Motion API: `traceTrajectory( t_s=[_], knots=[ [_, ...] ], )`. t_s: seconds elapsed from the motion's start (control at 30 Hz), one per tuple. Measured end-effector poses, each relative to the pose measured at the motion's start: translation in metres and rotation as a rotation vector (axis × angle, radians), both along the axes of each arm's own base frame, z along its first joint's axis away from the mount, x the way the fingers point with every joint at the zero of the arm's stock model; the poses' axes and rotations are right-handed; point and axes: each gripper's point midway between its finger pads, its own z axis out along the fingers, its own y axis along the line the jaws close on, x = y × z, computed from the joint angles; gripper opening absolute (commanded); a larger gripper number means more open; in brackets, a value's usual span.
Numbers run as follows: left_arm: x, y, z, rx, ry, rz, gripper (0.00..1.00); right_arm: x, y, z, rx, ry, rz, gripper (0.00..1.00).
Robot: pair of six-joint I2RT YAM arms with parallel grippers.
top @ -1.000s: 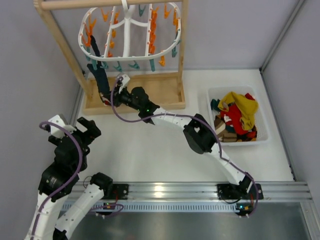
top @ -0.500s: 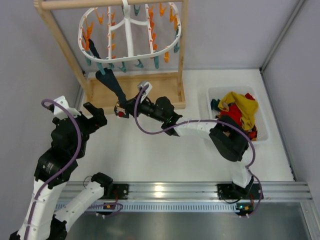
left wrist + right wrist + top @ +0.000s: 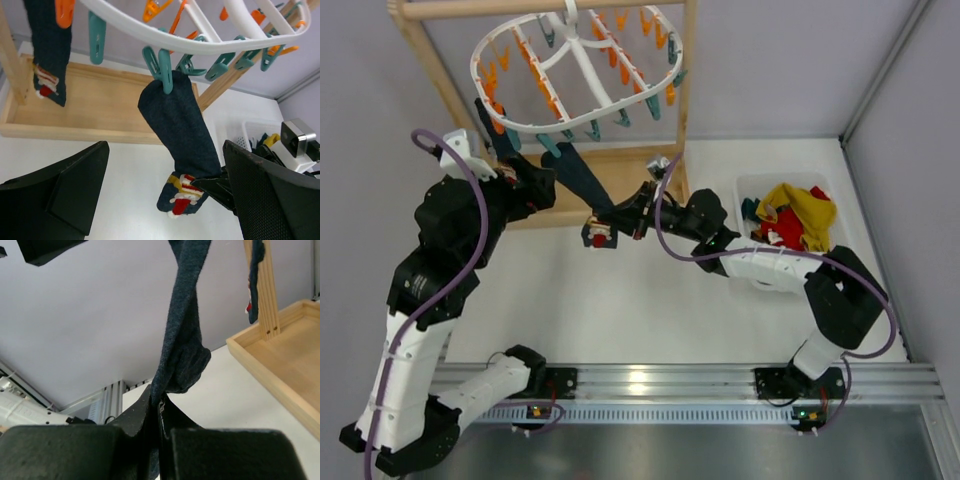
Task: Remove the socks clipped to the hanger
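The white hanger (image 3: 478,78) hangs tilted from the wooden frame, ringed with orange and teal clips. A navy sock (image 3: 582,178) is stretched taut from a teal clip (image 3: 162,75) down to my right gripper (image 3: 608,224), which is shut on its patterned cuff (image 3: 187,192). In the right wrist view the sock (image 3: 182,340) runs up out of the closed right gripper (image 3: 157,405). A second navy sock (image 3: 50,50) hangs from an orange clip at the hanger's left side. My left gripper (image 3: 165,200) is open just under the hanger (image 3: 200,48), its jaws still short of the stretched sock without touching it.
The wooden frame's base tray (image 3: 630,175) sits under the hanger, with a post (image 3: 686,100) close behind my right gripper. A white bin (image 3: 847,255) at the right holds red, yellow and dark socks. The walls stand close on the left and right.
My right gripper has closed on the navy sock's cuff and pulled it right and toward the near side, swinging and tilting the hanger. My left arm has risen up to the hanger, still open.
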Motion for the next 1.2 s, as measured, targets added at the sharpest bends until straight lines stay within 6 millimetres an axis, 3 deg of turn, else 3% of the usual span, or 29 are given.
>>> traceTrajectory(
  t_s=[0.3,0.43,0.57,0.77,1.03,1.17,1.2],
  knots=[
    [0.027,-0.045,0.003,-0.035,-0.004,-0.163,0.99,-0.01,-0.057,0.012,0.033,0.107,0.047,0.0],
    [0.041,-0.066,-0.009,-0.082,-0.006,-0.223,0.96,-0.017,-0.072,0.023,0.052,0.117,0.071,0.0],
    [0.052,-0.077,-0.019,-0.132,-0.022,-0.246,0.92,-0.03,-0.078,0.034,0.067,0.117,0.109,0.0],
    [0.067,-0.091,-0.014,-0.208,-0.104,-0.279,0.81,-0.043,-0.083,0.043,0.081,0.129,0.146,0.0],
    [0.099,-0.104,-0.012,-0.218,-0.126,-0.268,0.68,-0.048,-0.085,0.034,0.069,0.157,0.156,0.0],
    [0.107,-0.103,-0.016,-0.209,-0.121,-0.241,0.56,-0.05,-0.084,0.032,0.066,0.159,0.162,0.0],
    [0.108,-0.102,-0.016,-0.209,-0.121,-0.234,0.49,-0.05,-0.084,0.033,0.067,0.157,0.162,0.0]
  ],
)
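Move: The teal clip holding the sock's top hangs under the hanger rim some 12 cm ahead of the left hand, about 2 cm to its right and level with it. The other dark sock hangs about 13 cm ahead and 11 cm to the left, its middle 6 cm lower; an empty teal clip is 14 cm ahead and 7 cm to the right, level. From the right hand, pinching the sock near its foot, the holding clip is some 10 cm left, 8 cm ahead and 13 cm up. Still pinching the sock near its foot, the right hand draws it about 8 cm right, away from the other dark sock, then 5 cm back and slightly up. The left hand reaches some 10 cm forward and as far right to the sock's clip at the rim, turning clockwise and rolling its left side down about 12 degrees, its wide fingers starting to close around the clip; a grip on the clip can't be seen yet. ##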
